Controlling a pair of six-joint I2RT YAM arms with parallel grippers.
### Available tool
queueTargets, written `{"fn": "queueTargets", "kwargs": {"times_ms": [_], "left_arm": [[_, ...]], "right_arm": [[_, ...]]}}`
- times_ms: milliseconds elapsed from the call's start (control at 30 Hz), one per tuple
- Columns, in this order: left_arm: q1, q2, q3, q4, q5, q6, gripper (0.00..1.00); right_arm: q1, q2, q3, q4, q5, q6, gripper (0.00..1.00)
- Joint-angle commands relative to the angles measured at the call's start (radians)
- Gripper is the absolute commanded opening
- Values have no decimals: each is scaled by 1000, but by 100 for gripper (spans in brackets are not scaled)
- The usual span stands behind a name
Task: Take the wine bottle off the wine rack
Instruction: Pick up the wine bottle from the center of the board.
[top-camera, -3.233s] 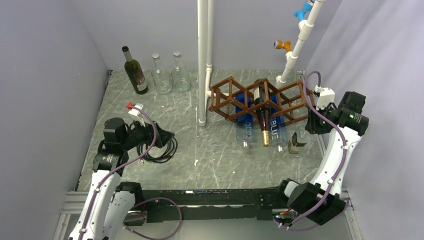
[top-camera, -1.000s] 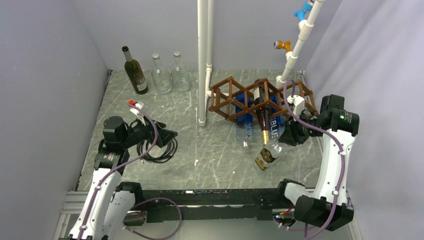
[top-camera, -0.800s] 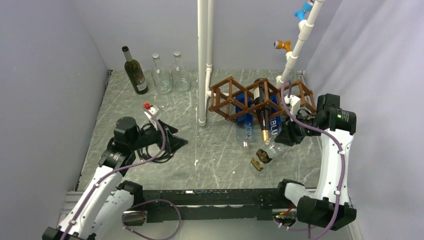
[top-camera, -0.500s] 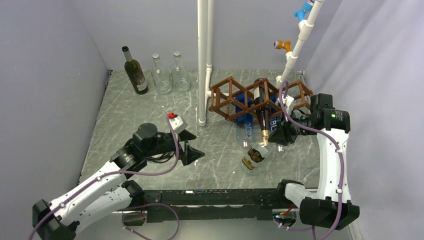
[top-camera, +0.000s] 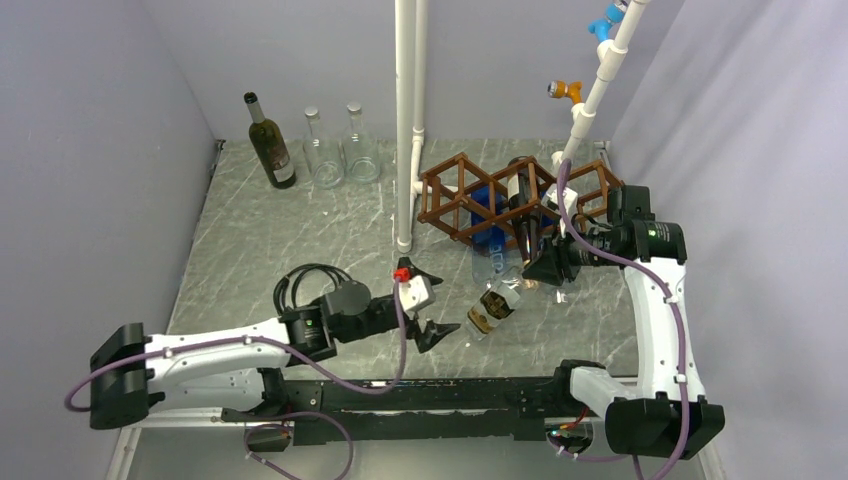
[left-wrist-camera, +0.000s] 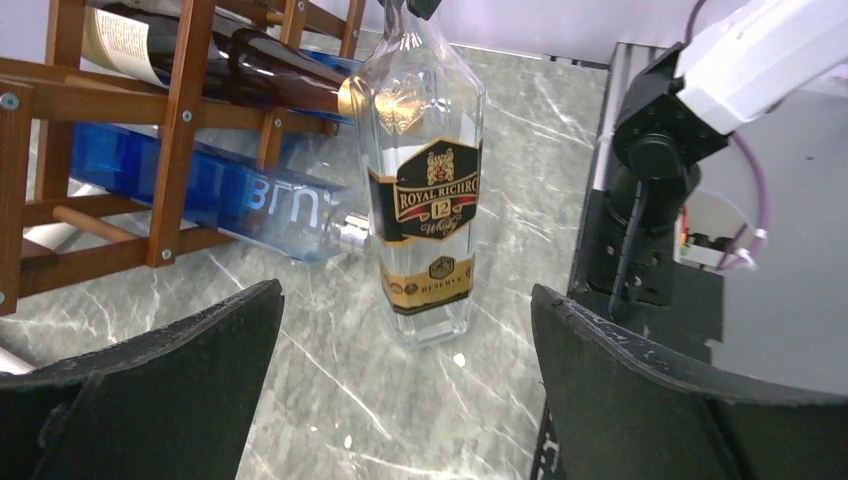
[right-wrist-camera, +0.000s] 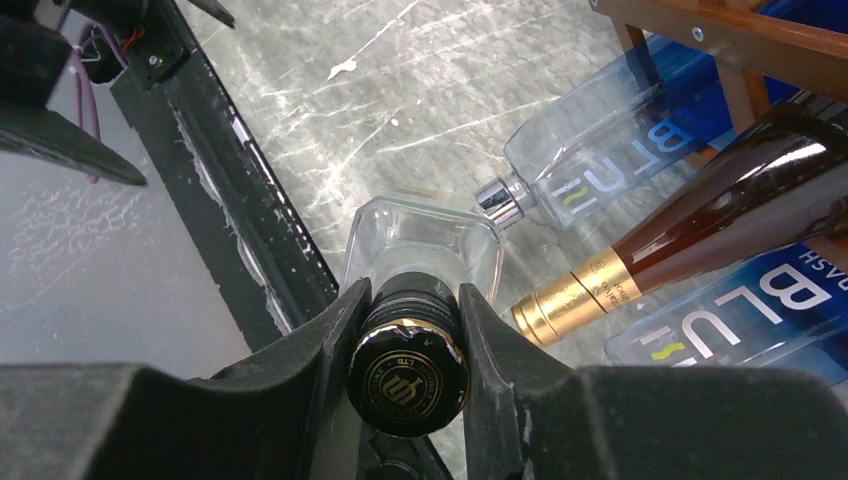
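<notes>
The wine bottle is clear and square with a black and gold label, and it is out of the brown wooden wine rack. My right gripper is shut on its black cap and holds it tilted, base towards the table's near side. The right wrist view shows the fingers of the right gripper clamping the neck above the wine bottle's glass shoulder. My left gripper is open just left of the base. In the left wrist view the wine bottle stands beyond the left gripper's wide-spread fingers, untouched.
A dark bottle with gold foil and blue bottles lie in the rack. A white pipe rises left of the rack. Three bottles stand at the back left. A black cable coil lies near the left arm.
The right gripper carried the bottle left and nearer. The left arm swung from the left side to the middle, open, up to the bottle's base.
</notes>
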Motion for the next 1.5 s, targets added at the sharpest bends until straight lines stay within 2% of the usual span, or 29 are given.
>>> {"fn": "queueTargets", "kwargs": {"times_ms": [0,167,367,900,1167,1467], "left_arm": [[-65,93,3,269,-146,83,99],[-122,228,47,390,-215,153,99],[-148,375,75,545,-191,249,99],[-149,591,218,622,-147,239,99],[-148,641,259,609,-245,237,99],[-146,651,267,601,-269,229,99]], "right_arm": [[7,-35,1,89,-148,60,0],[7,-46,-19,109,-162,71,0],[9,-57,-39,115,-182,71,0],[9,-58,-48,114,-209,59,0],[9,-56,-48,109,-215,53,0],[9,-56,-50,106,-221,48,0]]}}
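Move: The whisky bottle hangs in the right gripper, its middle about 12 cm to the right of the left hand, 2 cm farther out and roughly 2 cm lower. Beyond it the wine bottle on the rack has its middle some 20 cm ahead of and 16 cm to the right of the left hand, 8 cm lower; the nearer blue bottle lies 20 cm ahead, 9 cm right and 16 cm lower. From the right hand the whisky bottle's middle is 3 cm left, 1 cm back and 9 cm down. Bring the left gripper, wide open, about 12 cm to the right towards the whisky bottle, easing some 3 cm forward and 2 cm down, until its fingers straddle the upper body. Roll it about 15 degrees so that its far finger rises. Keep the right gripper pinched on the neck, holding nearly in place. ##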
